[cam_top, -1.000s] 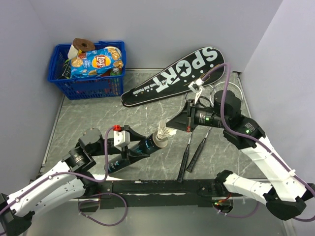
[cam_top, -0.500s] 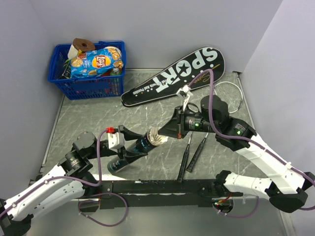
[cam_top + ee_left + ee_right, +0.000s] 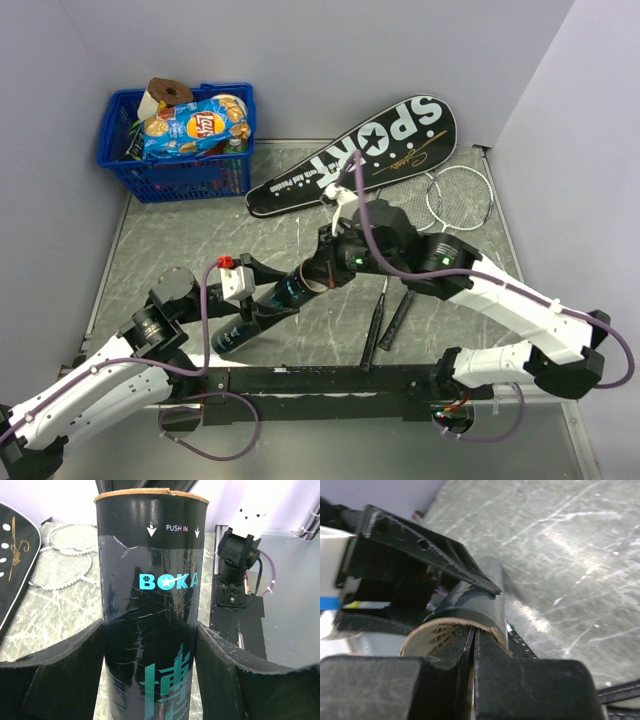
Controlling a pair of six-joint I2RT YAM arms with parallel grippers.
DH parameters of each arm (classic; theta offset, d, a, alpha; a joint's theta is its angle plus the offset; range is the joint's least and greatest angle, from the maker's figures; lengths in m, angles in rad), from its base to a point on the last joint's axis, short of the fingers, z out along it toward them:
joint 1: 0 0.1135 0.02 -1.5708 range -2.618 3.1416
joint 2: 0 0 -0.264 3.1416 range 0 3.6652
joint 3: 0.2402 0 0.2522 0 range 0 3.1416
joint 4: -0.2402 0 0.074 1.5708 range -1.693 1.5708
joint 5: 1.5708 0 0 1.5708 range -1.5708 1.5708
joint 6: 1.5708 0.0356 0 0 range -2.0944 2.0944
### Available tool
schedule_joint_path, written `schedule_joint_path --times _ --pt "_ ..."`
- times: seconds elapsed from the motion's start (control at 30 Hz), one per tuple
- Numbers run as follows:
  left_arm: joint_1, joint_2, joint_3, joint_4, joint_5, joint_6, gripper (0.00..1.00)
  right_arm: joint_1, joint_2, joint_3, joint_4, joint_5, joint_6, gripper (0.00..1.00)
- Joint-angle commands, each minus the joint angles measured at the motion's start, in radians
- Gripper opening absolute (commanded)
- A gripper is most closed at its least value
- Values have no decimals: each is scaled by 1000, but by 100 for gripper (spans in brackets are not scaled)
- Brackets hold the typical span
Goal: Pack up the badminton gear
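My left gripper (image 3: 268, 305) grips the dark "BOKA" tube (image 3: 298, 288) and holds it tilted, with its open mouth up and to the right; in the left wrist view (image 3: 150, 680) the fingers clamp its sides (image 3: 150, 605). My right gripper (image 3: 325, 268) is at the tube mouth, its shut fingertips (image 3: 474, 635) inside the rim (image 3: 475, 600), pinching a white feather shuttlecock (image 3: 432, 636) that sits inside the tube. Two silver rackets (image 3: 455, 195) lie at the right, handles (image 3: 385, 320) toward me. The black "SPORT" cover (image 3: 360, 150) lies behind.
A blue basket (image 3: 180, 165) of snacks stands at the back left corner. Grey walls close in the table on the left, back and right. The racket heads (image 3: 62, 555) and the cover edge (image 3: 15, 565) show beyond the tube in the left wrist view.
My right gripper has moved left and down with the shuttlecock, from beside the tube mouth into it. The shuttlecock has gone from outside the tube to inside. The left arm has barely moved.
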Motion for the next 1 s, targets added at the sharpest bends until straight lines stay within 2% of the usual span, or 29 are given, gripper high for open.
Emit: schedule_joint_path --times 0.0,0.1,0.2,0.27,0.3,0.37,0.4,0.5,0.63,0.83,0.97 --pt "2 3 20 86 -27 -6 1 75 121 38 -83 30 -8 0" --pt "0 0 18 87 -33 -6 1 93 169 40 -73 -15 -2 0" --pt "2 -4 17 89 -37 -7 1 93 160 0 -14 -59 13 7" --pt "2 -5 15 89 -40 -7 1 93 149 -12 1 -68 18 16" --pt "0 -3 17 87 -40 -6 1 92 136 -14 4 -79 20 25" --pt "2 2 17 86 -39 -6 1 90 108 -12 3 -78 18 31" --pt "2 3 17 86 -37 -7 1 87 96 -12 1 -78 20 40" --pt "0 9 21 81 -34 -7 1 64 36 -6 0 -71 24 53" --pt "2 18 23 78 -37 -6 1 3 -30 35 -34 -33 18 60" --pt "0 32 24 73 -34 -6 1 -230 -105 115 -130 -41 -6 68" --pt "2 35 29 64 -53 -6 1 -350 -73 164 -233 75 -26 68"
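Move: The tube's open mouth is right at the closed right fingertips, about 1 cm to their left and 1 cm below; the shuttlecock they hold by its skirt has its middle some 2 cm left and 3 cm below them. The racket grips lie on the table about 17 cm to the right, level in reach, some 32 cm down. From the left hand, which holds the tube, the mouth is about 4 cm ahead, 6 cm right and 6 cm up. The shuttlecock is pushed down into the tube's mouth by the closed right fingers, about 4 cm down and slightly left, while the left hand keeps its grip on the tube and dips some 2.5 cm, then partly recovers. The right fingers then open wide and back out upward, swinging off to the right and forward, about 8 cm up and 8 cm right from the low point. ##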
